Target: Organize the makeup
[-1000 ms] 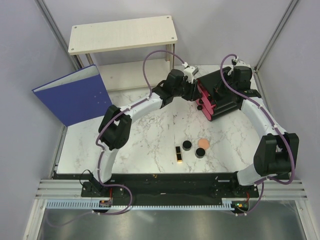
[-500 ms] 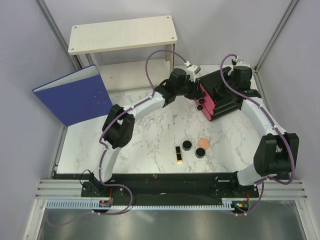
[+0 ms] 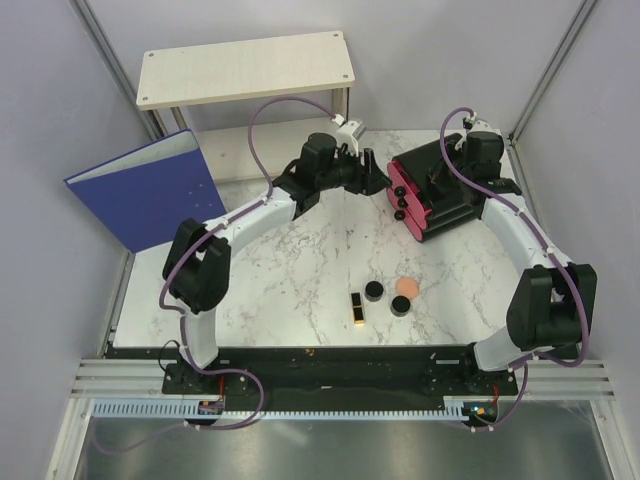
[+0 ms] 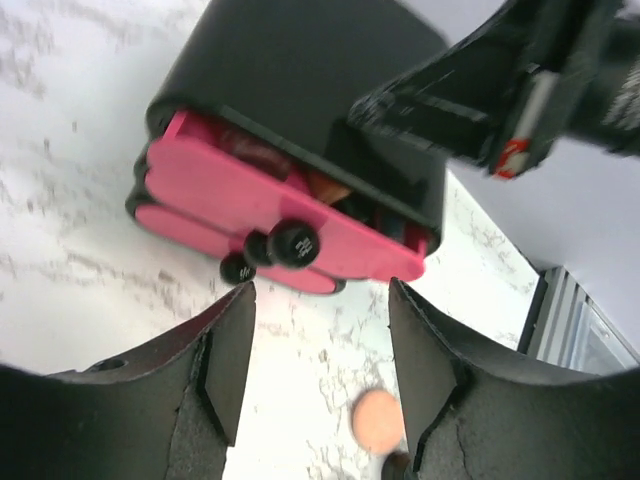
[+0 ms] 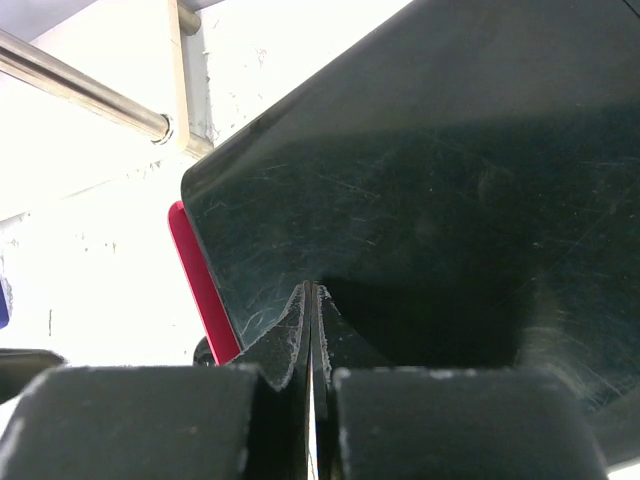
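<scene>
The black organizer box (image 3: 445, 190) stands at the back right, its pink drawers (image 3: 402, 196) facing left. My left gripper (image 3: 378, 183) hangs open just left of the drawer knobs (image 4: 293, 243), holding nothing. The upper drawer stands slightly ajar, and something peach (image 4: 326, 187) shows in the gap. My right gripper (image 5: 313, 292) is shut, its tips resting on the box top (image 5: 450, 180). On the marble lie a black-and-gold lipstick (image 3: 356, 308), two round black jars (image 3: 374, 291) (image 3: 401, 305) and a peach puff (image 3: 407, 286). The puff (image 4: 378, 420) also shows between my left fingers.
A blue binder (image 3: 150, 190) leans at the left. A pale wooden shelf (image 3: 245, 65) stands at the back, its metal leg (image 5: 90, 95) close behind the box. Grey walls close in both sides.
My left gripper has opened, let go of the drawer knob and drawn back to the left. The right gripper has stayed shut on the box top.
</scene>
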Robot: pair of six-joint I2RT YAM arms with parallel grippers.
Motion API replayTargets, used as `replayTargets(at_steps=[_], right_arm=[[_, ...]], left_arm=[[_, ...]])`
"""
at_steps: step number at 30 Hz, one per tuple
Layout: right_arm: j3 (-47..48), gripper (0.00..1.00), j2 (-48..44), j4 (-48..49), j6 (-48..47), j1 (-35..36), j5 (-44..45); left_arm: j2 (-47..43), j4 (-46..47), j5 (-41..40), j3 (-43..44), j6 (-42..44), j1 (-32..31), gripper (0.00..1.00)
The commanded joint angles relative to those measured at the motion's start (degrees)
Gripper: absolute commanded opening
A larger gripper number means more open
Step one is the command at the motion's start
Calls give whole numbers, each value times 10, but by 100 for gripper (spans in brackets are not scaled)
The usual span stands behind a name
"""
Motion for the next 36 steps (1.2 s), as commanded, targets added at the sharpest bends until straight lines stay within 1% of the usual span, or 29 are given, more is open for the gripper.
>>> replayTargets(at_steps=[1, 3, 4, 5, 6, 9, 17, 22, 26, 27, 30, 31, 33, 35, 36], right_arm=[[-61, 0, 69, -232, -24, -1, 19], [-61, 0, 68, -232, -24, -1, 19], [-61, 0, 68, -232, -24, -1, 20], [-62, 0, 67, -232, -24, -1, 20], [-64, 0, 66, -232, -24, -1, 20], [-68, 0, 65, -231, -25, -1, 22], [-66, 0, 65, -233, -26, -1, 22], [-60, 0, 69, -236, -29, -1, 26], [-57, 0, 74, -237, -29, -1, 27], [-55, 0, 75, -237, -30, -1, 26], [-52, 0, 77, -238, -31, -1, 26], [-51, 0, 77, -238, -31, -1, 26], [-51, 0, 78, -237, -30, -1, 26], [-53, 0, 80, -237, -31, -1, 24], [-52, 0, 80, -237, -31, -1, 24]], left_arm=[[23, 10, 50, -26, -55, 2, 50], [33, 23, 64, -25, -63, 2, 32], [45, 23, 69, -20, -66, 2, 13], [52, 24, 79, -14, -67, 2, 5], [59, 24, 79, -5, -73, 3, 2], [84, 23, 80, 16, -88, 1, 2], [136, 9, 82, 77, -90, -9, 2], [165, 5, 91, 136, -107, -23, 2], [192, -15, 100, 192, -104, -36, 2], [196, -18, 101, 195, -104, -39, 2], [181, -30, 95, 176, -82, -37, 2], [158, -30, 84, 163, -73, -34, 2], [130, -24, 75, 118, -48, -30, 2], [83, -13, 79, 70, -4, -30, 2], [67, 1, 79, 52, 9, -31, 5]])
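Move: About 7 cm to the left hand's right, some 1 cm ahead and 7 cm below, is the knob of the slightly open top drawer. The lowest drawer's knob lies roughly 8 cm lower than that and about 1 cm farther right. The round puff is some 14 cm back, 9 cm right and 18 cm below the hand. From the right hand, closed on the organizer's black top, the top knob is about 8 cm left, 1 cm back and 4 cm lower. Shutting its half-open fingers as it sinks about 9 cm beside the drawers, the left hand tips some 15 degrees downward. It then drives about 6 cm right, rising 3 cm, and pushes the top drawer's front inward near the knob with its closed fingertips, before easing slightly back and down. The right hand stays resting, shut, on the organizer's top. ##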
